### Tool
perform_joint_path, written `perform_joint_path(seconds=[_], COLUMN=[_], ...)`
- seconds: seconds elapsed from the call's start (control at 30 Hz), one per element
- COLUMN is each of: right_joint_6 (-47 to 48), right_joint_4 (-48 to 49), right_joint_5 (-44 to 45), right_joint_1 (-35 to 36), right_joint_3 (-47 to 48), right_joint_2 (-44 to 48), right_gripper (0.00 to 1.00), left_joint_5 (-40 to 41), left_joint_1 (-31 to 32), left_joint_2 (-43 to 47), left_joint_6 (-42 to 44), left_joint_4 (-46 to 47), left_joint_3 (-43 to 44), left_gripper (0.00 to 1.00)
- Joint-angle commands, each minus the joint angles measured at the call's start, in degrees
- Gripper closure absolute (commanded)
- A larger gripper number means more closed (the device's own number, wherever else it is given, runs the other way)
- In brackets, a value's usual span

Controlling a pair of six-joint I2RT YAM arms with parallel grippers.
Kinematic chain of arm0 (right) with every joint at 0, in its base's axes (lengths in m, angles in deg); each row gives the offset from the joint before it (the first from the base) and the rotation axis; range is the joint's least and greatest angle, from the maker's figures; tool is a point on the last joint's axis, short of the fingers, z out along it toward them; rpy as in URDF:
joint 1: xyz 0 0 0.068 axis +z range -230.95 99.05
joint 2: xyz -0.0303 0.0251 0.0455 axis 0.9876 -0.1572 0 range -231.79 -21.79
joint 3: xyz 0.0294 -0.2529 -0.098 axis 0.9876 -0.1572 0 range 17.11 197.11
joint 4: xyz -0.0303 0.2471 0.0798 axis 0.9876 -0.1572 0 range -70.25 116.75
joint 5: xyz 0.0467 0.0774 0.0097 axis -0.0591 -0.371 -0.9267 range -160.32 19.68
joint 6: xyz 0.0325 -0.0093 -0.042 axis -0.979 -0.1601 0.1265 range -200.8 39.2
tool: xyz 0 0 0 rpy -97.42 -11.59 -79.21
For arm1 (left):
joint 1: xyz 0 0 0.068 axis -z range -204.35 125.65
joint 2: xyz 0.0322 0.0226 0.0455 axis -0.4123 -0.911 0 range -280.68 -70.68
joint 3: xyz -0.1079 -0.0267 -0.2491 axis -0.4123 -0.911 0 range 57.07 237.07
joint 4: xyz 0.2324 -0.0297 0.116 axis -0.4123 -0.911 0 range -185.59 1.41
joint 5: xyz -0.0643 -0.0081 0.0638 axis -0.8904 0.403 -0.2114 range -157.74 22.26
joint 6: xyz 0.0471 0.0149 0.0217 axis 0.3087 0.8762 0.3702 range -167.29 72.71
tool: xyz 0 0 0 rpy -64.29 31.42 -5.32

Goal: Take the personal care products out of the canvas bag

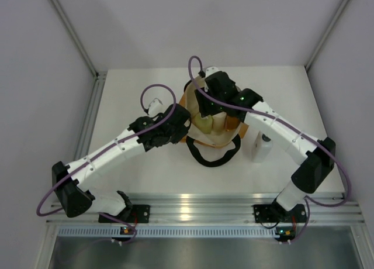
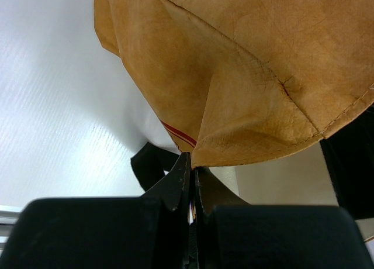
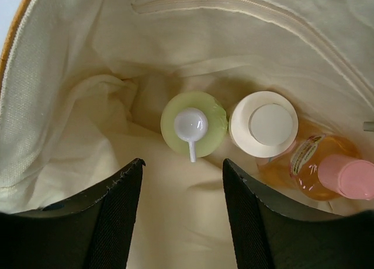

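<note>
The canvas bag point(image 1: 213, 137) stands open at the table's middle, its cream lining point(image 3: 70, 105) showing. My left gripper point(image 2: 193, 162) is shut on a fold of its mustard outer fabric point(image 2: 245, 76) at the left rim point(image 1: 186, 121). My right gripper point(image 3: 182, 164) is open and empty, hovering in the bag's mouth point(image 1: 208, 108) above the bottles. Inside stand the yellow-green bottle point(image 3: 194, 126) with white cap, just ahead of the jaws, and the cream-beige bottle point(image 3: 264, 124). The orange bottle point(image 3: 327, 169) with pink cap lies at the right. The white bottle point(image 1: 261, 147) stands on the table right of the bag.
The bag's black loop handle point(image 1: 213, 157) lies on the table in front of it and shows in the left wrist view point(image 2: 149, 166). Grey walls and metal rails enclose the white table point(image 1: 134, 93). The aluminium front rail point(image 1: 198, 207) carries both arm bases.
</note>
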Motion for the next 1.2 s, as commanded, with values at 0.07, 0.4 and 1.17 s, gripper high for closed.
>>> perform_joint_path(seconds=[0.07,0.4,1.17], right_joint_6=[1.1,0.8,0.8], right_joint_4=[4.5,5.9,10.4], right_joint_5=[2.6,0.6,2.2], right_joint_1=[1.9,1.9,1.1], right_joint_3=[0.1,0.8,-3.2], right_joint_2=[-1.8,-8.7,-14.8], right_gripper=[0.45,0.45,0.69], left_joint_5=[-1.0,-1.6,-2.3], left_joint_1=[0.2,0.2,0.1], left_joint_2=[1.2,1.5,2.2], left_joint_6=[-1.4,-0.8,0.8], left_joint_4=[0.3,0.3,0.3], left_joint_3=[0.5,0.3,-0.3], left_gripper=[1.0,1.0,1.0])
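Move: The green pump bottle stands in the bag about 3 cm ahead of the right hand and 2 cm to its left, its middle some 16 cm below. The white-capped bottle is about 6 cm to the right of the pump bottle and 1 cm farther out; the pink-capped bottle another 5 cm to the right and 1 cm farther out. From the left hand, the pump bottle lies roughly 4 cm ahead, 6 cm right and 13 cm down. Lower the right gripper about 10 cm into the bag, easing some 3 cm forward and 2 cm left and rolling it about 10 degrees so its left side dips. Keep the fingers half open until they straddle the pump bottle's white head, then start closing them on it. Hold still with the left gripper, still pinching the bag's left rim. ##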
